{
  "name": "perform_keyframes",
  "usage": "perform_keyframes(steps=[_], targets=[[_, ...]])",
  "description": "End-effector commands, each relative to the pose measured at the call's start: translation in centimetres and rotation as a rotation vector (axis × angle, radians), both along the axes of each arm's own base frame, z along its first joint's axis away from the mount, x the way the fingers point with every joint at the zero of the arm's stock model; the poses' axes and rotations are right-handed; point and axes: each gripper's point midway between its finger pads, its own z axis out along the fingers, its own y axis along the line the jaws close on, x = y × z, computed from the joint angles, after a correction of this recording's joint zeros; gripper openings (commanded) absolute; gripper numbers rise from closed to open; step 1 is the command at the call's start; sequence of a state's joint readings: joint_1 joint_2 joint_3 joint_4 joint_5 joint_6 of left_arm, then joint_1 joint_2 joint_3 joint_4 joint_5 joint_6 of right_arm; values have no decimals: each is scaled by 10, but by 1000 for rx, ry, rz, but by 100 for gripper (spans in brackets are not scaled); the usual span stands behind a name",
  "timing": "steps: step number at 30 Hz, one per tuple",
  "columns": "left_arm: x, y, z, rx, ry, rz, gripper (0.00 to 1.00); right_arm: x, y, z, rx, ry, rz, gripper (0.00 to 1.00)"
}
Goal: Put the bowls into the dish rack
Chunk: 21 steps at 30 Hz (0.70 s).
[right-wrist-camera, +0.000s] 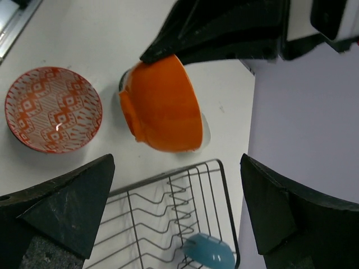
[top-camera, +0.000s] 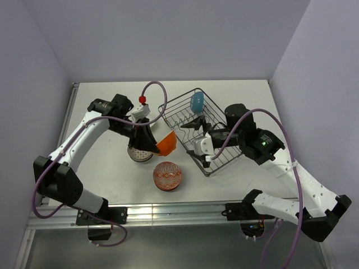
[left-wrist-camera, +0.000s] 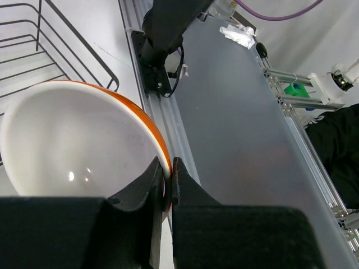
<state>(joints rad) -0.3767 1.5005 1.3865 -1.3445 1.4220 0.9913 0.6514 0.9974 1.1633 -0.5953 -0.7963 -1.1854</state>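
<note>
My left gripper is shut on the rim of an orange bowl with a white inside. The bowl hangs tilted just left of the dish rack, a dark wire basket whose corner shows in the left wrist view. A blue bowl stands on edge among the tines at the rack's far end. My right gripper hovers open and empty over the rack, its fingers spread wide. From there I see the orange bowl under the left gripper.
A red-orange patterned bowl sits upright on the table in front of the rack. Another patterned bowl rests on the table right below the left gripper. The table's near rail runs in front of the held bowl.
</note>
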Motion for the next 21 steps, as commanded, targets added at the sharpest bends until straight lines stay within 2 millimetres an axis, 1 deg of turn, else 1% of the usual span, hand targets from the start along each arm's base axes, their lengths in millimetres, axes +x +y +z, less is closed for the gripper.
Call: perform_keyframes(steps=[1, 4, 6, 7, 10, 12, 16, 19, 21], targets=[[-20, -3, 48, -228, 37, -33, 0, -12, 16, 7, 12, -69, 76, 100], [-24, -4, 51, -241, 32, -44, 0, -21, 26, -15, -40, -80, 109, 100], [-26, -5, 54, -246, 31, -53, 0, -25, 33, -19, -39, -82, 117, 100], [-28, -5, 55, -248, 31, -58, 0, -23, 34, -25, -51, -82, 102, 100], [-31, -7, 55, -245, 33, -70, 0, -21, 42, -25, -30, -80, 87, 100], [-34, -8, 54, -240, 29, -80, 0, -19, 47, -19, -1, -73, 71, 100], [-37, -10, 52, -234, 30, -92, 0, -12, 51, -21, 11, -93, 49, 100], [-37, -11, 50, -229, 40, -96, 0, -10, 53, -20, 30, -96, 38, 100], [-38, -11, 50, -233, 42, -100, 0, -10, 53, -24, 15, -98, 46, 100]])
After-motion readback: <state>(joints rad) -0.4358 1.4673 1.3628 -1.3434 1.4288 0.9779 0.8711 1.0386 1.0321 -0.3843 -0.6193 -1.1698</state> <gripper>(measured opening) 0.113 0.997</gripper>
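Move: The left hand already holds the orange bowl by its rim, the bowl's middle some 3 cm ahead and 4 cm to its right; the right gripper waits about 12 cm right, 2 cm ahead and 5 cm above. From the right hand the orange bowl lies roughly 8 cm left, 2 cm back and 5 cm below. On the table about 29 cm below it are the red bowl, 8 cm left and 4 cm back, and the dish rack, 20 cm ahead and 7 cm right. Right hand reaches, wide open, about 5 cm left and down towards the orange bowl; left eases it back. ##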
